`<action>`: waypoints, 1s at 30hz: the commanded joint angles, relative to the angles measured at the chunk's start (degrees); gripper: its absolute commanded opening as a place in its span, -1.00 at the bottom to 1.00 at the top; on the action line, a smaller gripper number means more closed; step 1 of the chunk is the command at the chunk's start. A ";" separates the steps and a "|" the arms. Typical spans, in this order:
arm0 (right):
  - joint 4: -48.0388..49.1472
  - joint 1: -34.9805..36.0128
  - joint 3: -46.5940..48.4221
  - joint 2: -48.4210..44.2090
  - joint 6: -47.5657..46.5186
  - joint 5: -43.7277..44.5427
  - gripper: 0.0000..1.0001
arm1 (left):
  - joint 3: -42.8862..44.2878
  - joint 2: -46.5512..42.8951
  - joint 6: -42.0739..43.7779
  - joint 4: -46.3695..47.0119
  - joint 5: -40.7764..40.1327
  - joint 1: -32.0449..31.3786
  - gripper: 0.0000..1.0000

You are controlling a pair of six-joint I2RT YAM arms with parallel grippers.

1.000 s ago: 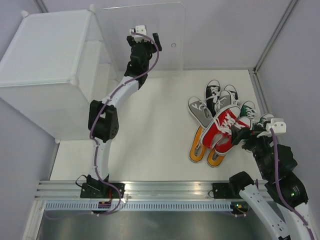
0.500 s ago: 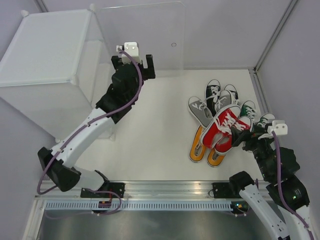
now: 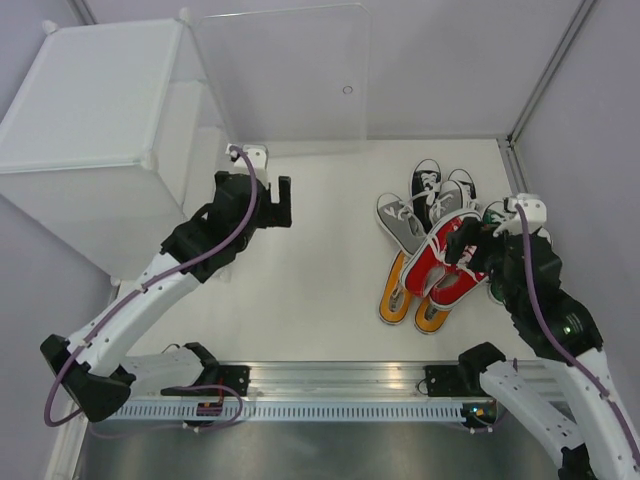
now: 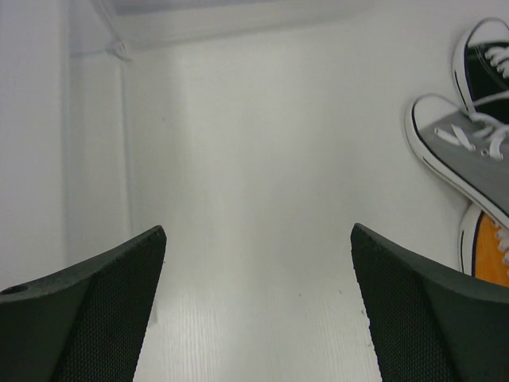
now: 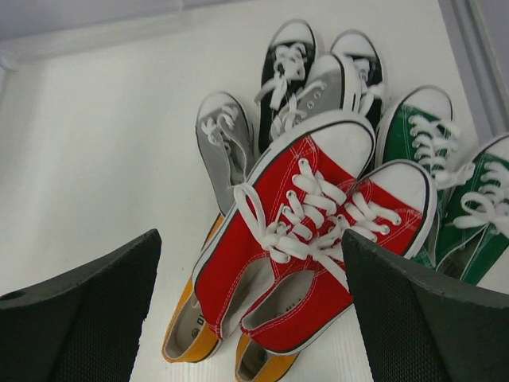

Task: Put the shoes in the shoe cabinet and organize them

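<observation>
The shoes lie heaped at the table's right. A red pair (image 3: 450, 262) (image 5: 302, 239) sits on top of an orange pair (image 3: 398, 298) (image 5: 187, 338). Behind them are grey shoes (image 3: 402, 222) (image 5: 219, 147), black ones (image 3: 427, 183) (image 5: 282, 72) and green ones (image 3: 497, 218) (image 5: 429, 135). My right gripper (image 3: 468, 250) (image 5: 250, 235) hovers open just above the red pair, touching nothing. My left gripper (image 3: 272, 208) (image 4: 256, 231) is open and empty over bare table in front of the shoe cabinet (image 3: 90, 110). The cabinet's clear door panel (image 3: 290, 75) is swung open.
The left wrist view catches a grey shoe (image 4: 469, 155), a black shoe (image 4: 485, 68) and an orange toe (image 4: 489, 247) at its right edge. A raised wall (image 3: 520, 165) borders the table on the right, close to the green shoes. The metal rail (image 3: 330, 385) runs along the near edge.
My left arm has pulled back from the door panel toward the table's near left and dropped lower. My right gripper has shifted left over the red pair. Both stayed open.
</observation>
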 commanded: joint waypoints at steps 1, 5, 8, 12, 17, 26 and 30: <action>-6.31 0.20 1.87 8.53 8.45 3.65 0.96 | -2.15 -3.55 -2.15 -3.50 11.03 -0.05 1.00; -4.13 0.20 -0.66 13.37 12.40 -0.39 0.57 | -5.83 -5.48 0.67 -3.41 14.22 -0.05 1.00; -2.81 0.20 -2.69 16.18 16.00 -3.55 0.39 | -8.91 -6.27 2.61 -3.32 14.49 -0.05 1.00; -0.09 0.20 -6.47 18.39 19.96 -6.46 0.19 | -13.75 -9.43 4.19 -0.09 14.40 -0.05 1.00; 4.92 0.20 -12.71 20.85 24.88 -9.18 0.20 | -18.33 -11.90 5.60 3.89 14.14 -0.05 0.99; 16.17 0.29 -18.25 25.24 28.05 -10.50 0.16 | -21.23 -14.19 7.27 3.62 10.62 -0.05 1.00; 13.12 0.29 -16.41 26.04 26.73 -10.24 0.17 | -21.05 -13.75 7.27 3.45 9.65 -0.05 1.00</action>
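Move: The left red shoe of the pair on top of the pile has its middle about 6 cm ahead of the right hand, 2 cm to its left and 20 cm below. Its mate lies some 3 cm ahead and 4 cm to the right of the hand; the left orange shoe sticks out low, 10 cm to the left and about level, and the left grey one is 16 cm ahead, 9 cm left. From the left hand the left red shoe is roughly 35 cm right, 3 cm back, 20 cm below. The right hand sinks about 19 cm to the left red shoe, sliding some 7 cm left and a little forward while the wrist tips down about 35 degrees, and its fingers narrow from wide open to a bit over half, one outside the shoe's left wall near the heel and one over its opening, without yet closing on it. The left hand, fingers wide open, drops about 9 cm and draws back 6 cm in the free space beside the cabinet, turning slightly clockwise. ##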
